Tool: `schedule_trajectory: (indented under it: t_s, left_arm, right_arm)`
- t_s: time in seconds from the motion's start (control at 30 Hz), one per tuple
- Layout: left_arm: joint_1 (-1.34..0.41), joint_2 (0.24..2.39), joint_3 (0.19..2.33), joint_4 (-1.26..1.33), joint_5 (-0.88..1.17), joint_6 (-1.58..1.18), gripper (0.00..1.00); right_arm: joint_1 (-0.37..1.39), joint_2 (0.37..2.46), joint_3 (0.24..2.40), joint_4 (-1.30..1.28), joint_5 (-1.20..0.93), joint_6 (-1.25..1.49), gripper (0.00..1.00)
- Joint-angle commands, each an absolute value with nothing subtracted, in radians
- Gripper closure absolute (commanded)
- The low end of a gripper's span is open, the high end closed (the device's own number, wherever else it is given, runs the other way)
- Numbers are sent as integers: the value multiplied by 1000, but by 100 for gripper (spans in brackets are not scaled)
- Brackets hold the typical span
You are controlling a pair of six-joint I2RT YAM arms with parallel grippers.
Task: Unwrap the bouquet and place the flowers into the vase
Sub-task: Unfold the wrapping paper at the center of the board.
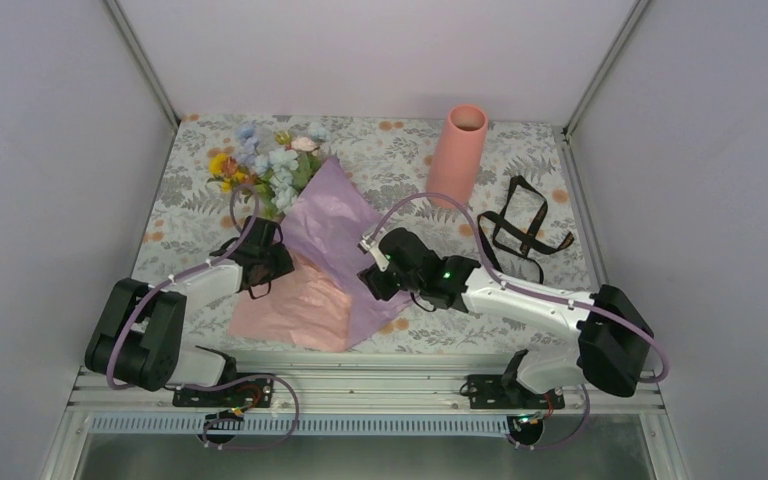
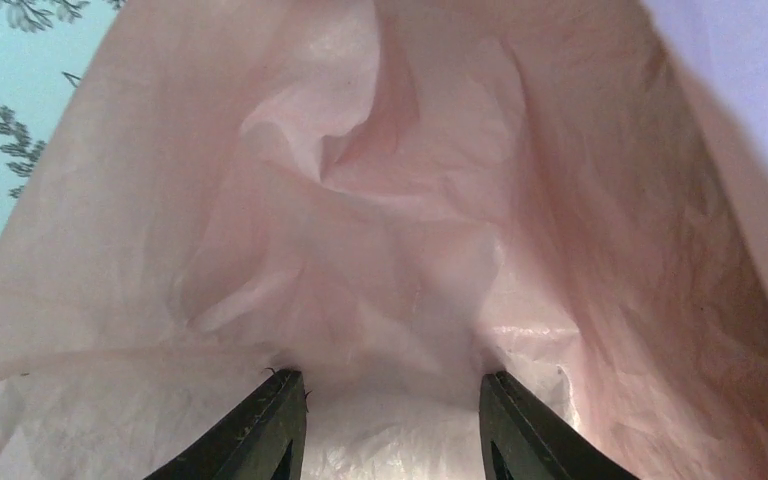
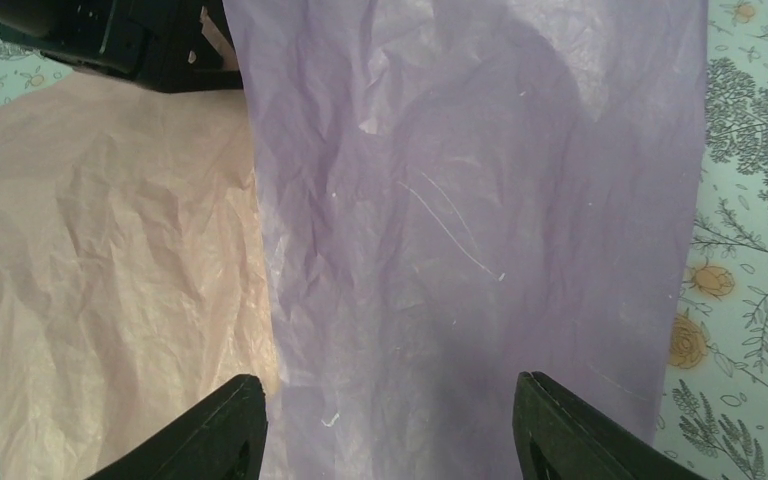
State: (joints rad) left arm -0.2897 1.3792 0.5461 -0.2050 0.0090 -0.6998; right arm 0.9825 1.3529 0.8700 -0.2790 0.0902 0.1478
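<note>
The bouquet's flowers [image 1: 263,160] lie at the back left of the table, their stems running under a lilac sheet [image 1: 335,225] that overlaps a pink sheet [image 1: 295,310]. The salmon vase [image 1: 457,150] stands upright at the back, apart from both arms. My left gripper [image 1: 265,262] sits at the pink sheet's left edge. In the left wrist view, the left gripper [image 2: 392,388] has its jaws apart, and crumpled pink paper [image 2: 390,200] bulges between and over them. My right gripper [image 1: 368,268] hovers open over the lilac sheet [image 3: 470,230], and in the right wrist view the right gripper [image 3: 388,392] holds nothing.
A black strap [image 1: 520,225] lies looped on the floral tablecloth [image 1: 400,150] to the right of the vase. White walls close in the table on three sides. The left arm's black wrist [image 3: 120,40] shows at the top left of the right wrist view.
</note>
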Motion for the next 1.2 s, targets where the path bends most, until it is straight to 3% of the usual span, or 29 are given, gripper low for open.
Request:
schedule_trajectory:
  t_s: [0.0, 0.17, 0.67, 0.87, 1.17]
  left_arm:
    - [-265, 1406, 516, -335, -72, -698, 55]
    - [-258, 1341, 520, -343, -2, -694, 53]
    - [-257, 938, 700, -476, 87, -698, 12]
    - [-257, 879, 787, -579, -12, -647, 0]
    - [-257, 747, 941, -747, -199, -522, 0]
  right_arm:
    - [1014, 1380, 894, -264, 103, 161, 37]
    - [1037, 1417, 921, -268, 109, 164, 37]
    - [1120, 1457, 935, -227, 200, 120, 37]
    - [1143, 1475, 929, -203, 232, 105, 36]
    - [1168, 1568, 1002, -231, 298, 128, 36]
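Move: The left fingertips already rest on the pink paper, whose middle is about 6 cm back, 2 cm right and 1 cm below; the middle of the purple paper is some 10 cm right and 4 cm ahead, the flowers about 20 cm ahead and 2 cm left. The right hand hangs roughly 12 cm above the sheets: the pink paper's middle is 14 cm to its left, level fore and aft, the purple paper's about 9 cm ahead and 5 cm left. Leftward by barely 1 cm, then slightly back, the left fingers slide on the pink paper; then they come off it and the hand rises about 22 cm, opening from half to full while the wrist tips the fingers some 25 degrees up and forward. The right hand, half open, drifts left about 4 cm, sinks 3 cm and edges back over the purple paper towards where it meets the pink. ##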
